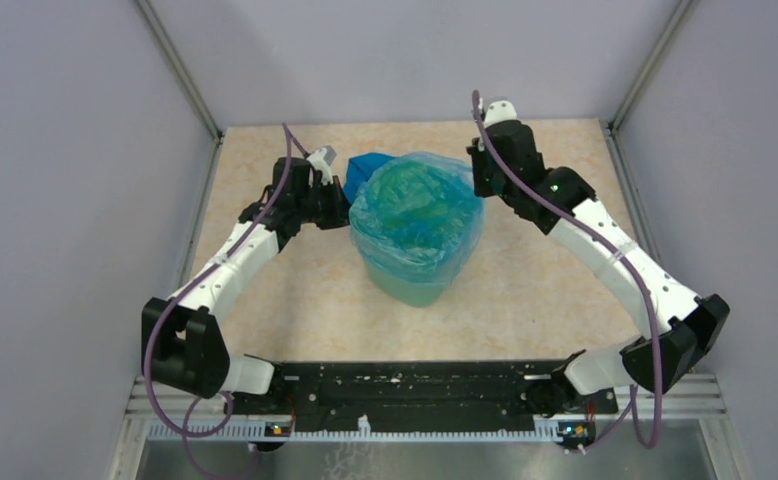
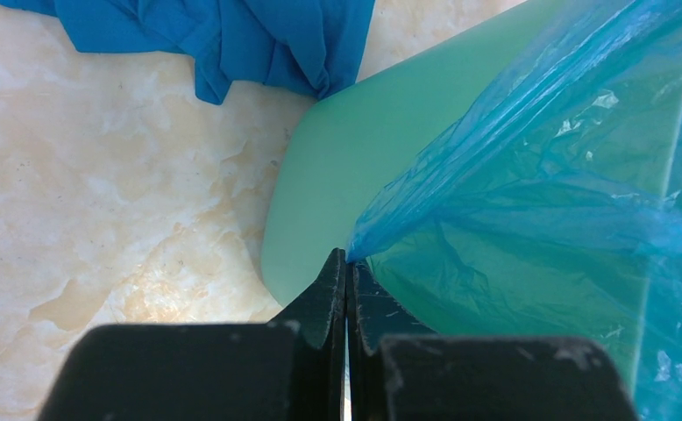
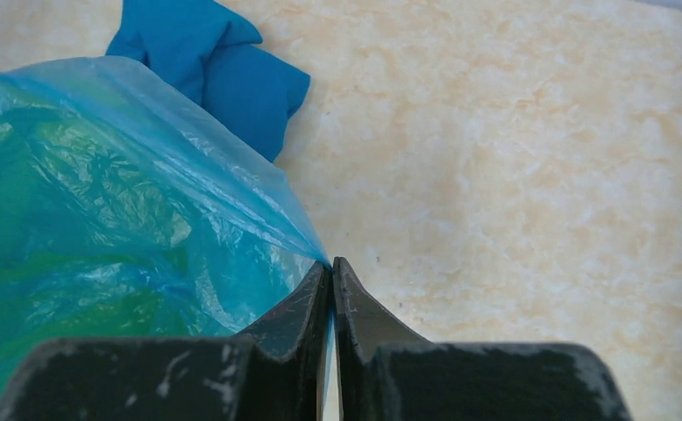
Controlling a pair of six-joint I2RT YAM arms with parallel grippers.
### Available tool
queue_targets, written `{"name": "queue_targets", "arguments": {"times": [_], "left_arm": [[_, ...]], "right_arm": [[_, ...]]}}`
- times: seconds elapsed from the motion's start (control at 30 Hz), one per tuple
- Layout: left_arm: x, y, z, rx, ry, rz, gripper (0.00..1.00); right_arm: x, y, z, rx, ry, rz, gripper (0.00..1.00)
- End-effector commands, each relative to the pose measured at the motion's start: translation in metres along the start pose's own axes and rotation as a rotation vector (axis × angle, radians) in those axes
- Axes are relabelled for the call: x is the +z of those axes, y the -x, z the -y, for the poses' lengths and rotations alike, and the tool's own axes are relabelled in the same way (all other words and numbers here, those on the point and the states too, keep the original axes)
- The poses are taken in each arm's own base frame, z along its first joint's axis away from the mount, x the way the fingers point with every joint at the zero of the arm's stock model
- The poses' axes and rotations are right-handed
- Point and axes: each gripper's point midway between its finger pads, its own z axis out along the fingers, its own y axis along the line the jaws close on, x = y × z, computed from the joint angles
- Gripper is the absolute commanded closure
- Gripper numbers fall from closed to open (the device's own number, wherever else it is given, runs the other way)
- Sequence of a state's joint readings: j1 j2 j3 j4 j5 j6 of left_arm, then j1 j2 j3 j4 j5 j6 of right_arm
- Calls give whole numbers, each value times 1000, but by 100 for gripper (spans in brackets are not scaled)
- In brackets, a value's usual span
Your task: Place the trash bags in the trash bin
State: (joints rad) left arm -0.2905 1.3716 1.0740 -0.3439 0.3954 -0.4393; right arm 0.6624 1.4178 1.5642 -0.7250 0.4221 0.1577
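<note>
The mint-green trash bin (image 1: 415,285) stands mid-table. A translucent light-blue trash bag (image 1: 417,210) is spread over its mouth and hangs down its sides. My left gripper (image 1: 340,210) is at the bin's left side, shut on the bag's edge; in the left wrist view the film (image 2: 530,149) runs from the closed gripper (image 2: 347,256) across the green wall (image 2: 337,167). My right gripper (image 1: 480,180) is at the bin's right side, shut on the opposite edge; the film (image 3: 145,193) fans out from the closed gripper (image 3: 330,263).
A crumpled dark-blue bundle (image 1: 367,170) lies on the table just behind the bin; it also shows in the left wrist view (image 2: 232,39) and the right wrist view (image 3: 223,74). Grey walls close in the table on the left, right and back.
</note>
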Motion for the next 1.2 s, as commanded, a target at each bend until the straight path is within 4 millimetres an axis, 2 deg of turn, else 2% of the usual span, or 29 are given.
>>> {"name": "queue_targets", "arguments": {"times": [0.0,0.17,0.4,0.6,0.73,0.97,1.17], "left_arm": [[1,18,8,34,-25,49,100],[3,16,7,28,-29,45,100],[8,18,6,22,-32,50,100],[13,36,2,62,-7,116,100],[21,40,-1,55,1,114,100],[34,22,-11,23,2,64,100],[36,9,-15,9,-2,40,100]], "right_arm": [[1,11,-5,167,166,73,95],[16,-6,-4,269,257,47,95],[35,-11,-10,342,351,28,96],[47,-8,-9,389,420,42,96],[58,-14,-10,417,449,6,96],[77,-46,-12,431,424,-94,97],[84,-61,-15,445,426,-138,97]]}}
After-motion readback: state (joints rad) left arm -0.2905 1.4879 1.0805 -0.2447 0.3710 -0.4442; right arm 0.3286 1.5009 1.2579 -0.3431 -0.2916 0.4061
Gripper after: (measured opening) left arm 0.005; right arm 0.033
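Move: The right hand pinches the trash bag's rim above the trash bin; the bin's far right rim is roughly 3 cm ahead, 3 cm to its left and 9 cm below. The bin's middle lies about 14 cm left, 1 cm back and 21 cm below it. The left hand also holds bag edge, with the bin's middle some 14 cm right, 1 cm back and 10 cm below. The blue cloth is about 15 cm ahead and 20 cm left of the right hand, well below on the table. Both grippers keep their pinch on the bag's edge. The right draws it down about 9 cm and some 4 cm forward to the bin's far right rim, first edging right, then back left, while rolling some 30 degrees so its left side rises and tipping further down. The left eases forward, then down, a few centimetres each way beside the left rim. ##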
